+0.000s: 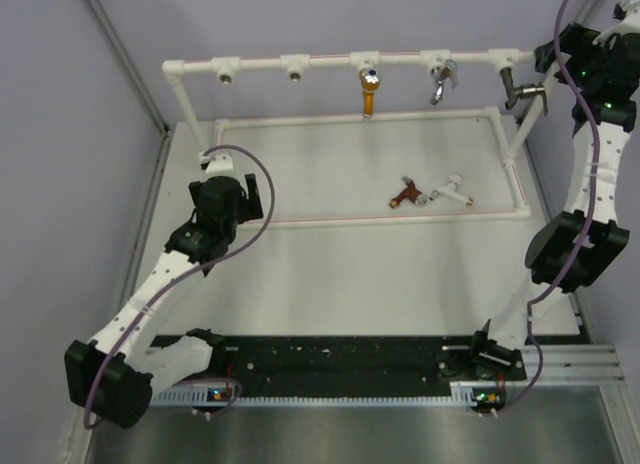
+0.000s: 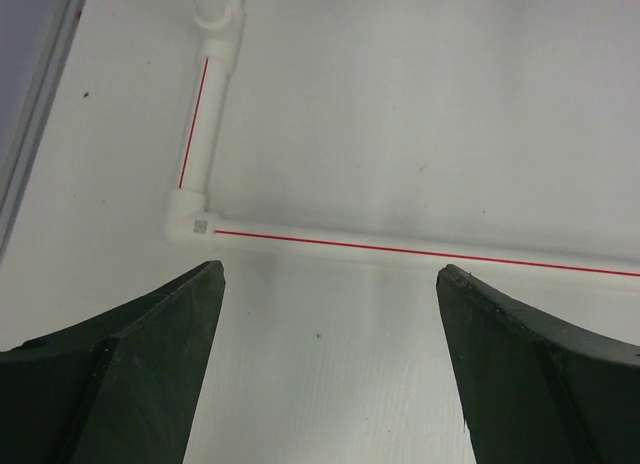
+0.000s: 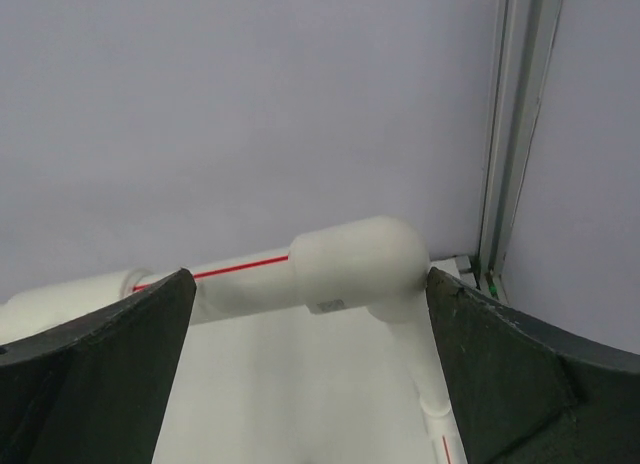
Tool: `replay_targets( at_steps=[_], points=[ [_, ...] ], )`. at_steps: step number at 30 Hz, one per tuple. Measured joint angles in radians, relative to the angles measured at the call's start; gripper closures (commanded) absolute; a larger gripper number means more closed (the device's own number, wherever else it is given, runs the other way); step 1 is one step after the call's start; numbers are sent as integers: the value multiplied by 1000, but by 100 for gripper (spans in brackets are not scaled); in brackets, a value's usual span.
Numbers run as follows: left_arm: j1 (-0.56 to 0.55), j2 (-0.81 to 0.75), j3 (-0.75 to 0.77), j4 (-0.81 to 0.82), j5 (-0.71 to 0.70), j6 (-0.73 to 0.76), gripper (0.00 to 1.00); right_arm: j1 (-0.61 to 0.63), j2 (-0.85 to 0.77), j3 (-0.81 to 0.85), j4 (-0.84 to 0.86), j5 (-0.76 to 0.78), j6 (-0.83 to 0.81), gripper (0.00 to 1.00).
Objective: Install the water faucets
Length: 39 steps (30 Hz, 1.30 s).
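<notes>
Two loose water faucets lie inside the white pipe frame (image 1: pixel 519 174): a reddish-brown one (image 1: pixel 405 193) and, just right of it, a white one (image 1: pixel 447 192). On the raised back rail hang a gold faucet (image 1: pixel 369 90), a silver faucet (image 1: pixel 443 81) and a dark faucet (image 1: pixel 522 89). My left gripper (image 1: pixel 250 198) (image 2: pixel 331 269) hovers open and empty over the table by the frame's near-left elbow (image 2: pixel 187 216), far left of the loose faucets. My right gripper (image 1: pixel 548 69) (image 3: pixel 310 276) is high at the back right, open, with the rail's end elbow (image 3: pixel 360 269) showing between its fingers.
Two tee sockets (image 1: pixel 228 74) (image 1: pixel 295 68) on the rail's left part carry no faucet. Grey walls and a metal corner post (image 3: pixel 515 134) stand close behind the right gripper. A black strip (image 1: pixel 340 359) runs along the near table edge between the arm bases.
</notes>
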Motion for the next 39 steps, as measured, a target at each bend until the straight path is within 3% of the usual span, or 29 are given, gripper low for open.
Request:
replay_targets(
  at_steps=[5,12,17,21,25,29,35,39],
  points=[
    [150,153,18,-33,100,-84,12,3,-71,-11,-106,-5,-20,1],
    [424,407,93,-14,172,-109,16,52,-542,-407,-138,58,-27,1],
    [523,639,256,-16,239,-86,19,277,-846,-647,-58,93,-39,1],
    [567,788,385,-30,284,-69,21,302,-1030,-872,-40,62,-6,1],
    [583,900,484,-88,339,-47,29,309,-1117,-1000,-79,18,-4,1],
    [583,994,538,-154,444,-42,45,328,-1162,-1078,-139,-14,-15,1],
    [594,991,509,-171,508,-8,91,355,-1157,-1119,-202,-52,-37,1],
    [586,857,335,-142,560,52,98,360,-1121,-1148,-217,-61,-30,1]
  ],
)
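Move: The rack's left side bar, where the left hand will grip, is about 12 cm ahead, 13 left and 20 below; its front-left corner is 7 ahead, 13 left, and the upright's foot 19 ahead, 13 left, similarly low. From the right hand the brown faucet is about 8 cm back, 28 left and 37 below, the white faucet 8 back, 18 left, and the rack's top-right elbow some 4 straight ahead. Left hand dips about 20 cm forward-left, pinches the side bar and tugs back; right swings back-left towards faucets. ##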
